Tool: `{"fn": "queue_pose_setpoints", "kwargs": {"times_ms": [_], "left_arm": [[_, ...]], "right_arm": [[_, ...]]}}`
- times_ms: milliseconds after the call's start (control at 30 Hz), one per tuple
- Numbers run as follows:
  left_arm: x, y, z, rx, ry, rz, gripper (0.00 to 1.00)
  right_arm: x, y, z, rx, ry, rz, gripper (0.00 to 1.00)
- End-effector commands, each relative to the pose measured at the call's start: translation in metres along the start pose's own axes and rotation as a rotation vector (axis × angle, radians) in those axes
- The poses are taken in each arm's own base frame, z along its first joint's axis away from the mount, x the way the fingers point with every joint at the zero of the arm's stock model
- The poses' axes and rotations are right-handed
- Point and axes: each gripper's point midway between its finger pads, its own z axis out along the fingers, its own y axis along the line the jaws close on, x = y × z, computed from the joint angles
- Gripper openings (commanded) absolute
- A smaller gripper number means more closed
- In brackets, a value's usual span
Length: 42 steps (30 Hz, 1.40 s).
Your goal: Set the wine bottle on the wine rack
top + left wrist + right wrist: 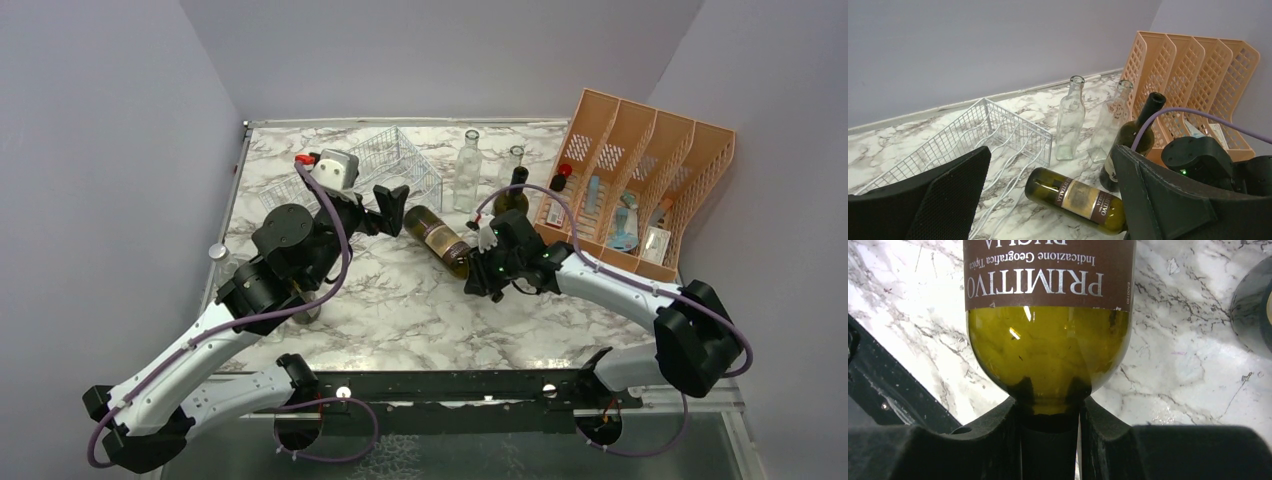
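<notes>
A green wine bottle [438, 239] with a brown label lies on its side in the middle of the marble table, its base toward the wire wine rack [385, 165]. It also shows in the left wrist view [1078, 199] and the right wrist view [1048, 330]. My right gripper [487, 262] is shut on the bottle's neck [1049, 432], its fingers on either side. My left gripper [393, 207] is open and empty, between the rack [998, 135] and the bottle's base.
Two clear glass bottles [467, 170] [513, 160] and a dark upright bottle [515, 195] stand behind the lying bottle. An orange slotted file organizer [640, 180] stands at the back right. The rack lies at the back left near the wall.
</notes>
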Motion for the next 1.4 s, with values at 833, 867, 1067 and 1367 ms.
{"fn": "queue_pose_setpoints", "kwargs": {"times_ms": [833, 867, 1067, 1367], "left_arm": [[-0.014, 0.005, -0.007, -0.029, 0.027, -0.010, 0.99], [-0.014, 0.005, -0.007, -0.029, 0.027, -0.010, 0.99], [-0.016, 0.006, -0.008, -0.035, 0.025, -0.013, 0.99], [-0.013, 0.004, -0.004, -0.033, 0.035, -0.004, 0.99]], "right_arm": [[-0.125, -0.001, 0.045, 0.031, -0.383, -0.106, 0.01], [-0.127, -0.002, 0.047, 0.039, -0.387, -0.107, 0.01], [-0.129, -0.012, 0.054, 0.105, -0.390, -0.089, 0.01], [-0.114, -0.023, 0.037, 0.165, -0.412, -0.049, 0.01]]}}
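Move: The wire wine rack's middle lies roughly 23 cm ahead of my right hand and 25 cm to its left, about 4 cm lower. The standing dark bottle is about 15 cm ahead and 10 cm right, the clear bottle some 26 cm ahead and 4 cm right. From my idle left hand the rack is around 20 cm ahead, 6 cm left and 36 cm below. Still gripping the wine bottle by its neck, I carry it base-first towards the rack's right-hand end with my right hand: about 8 cm forward, with 3 or 4 cm of leftward travel, sinking some 3 cm. The wrist tips the fingers up by around 10 degrees on the way, while my arm crowds the standing dark bottle beside it. ##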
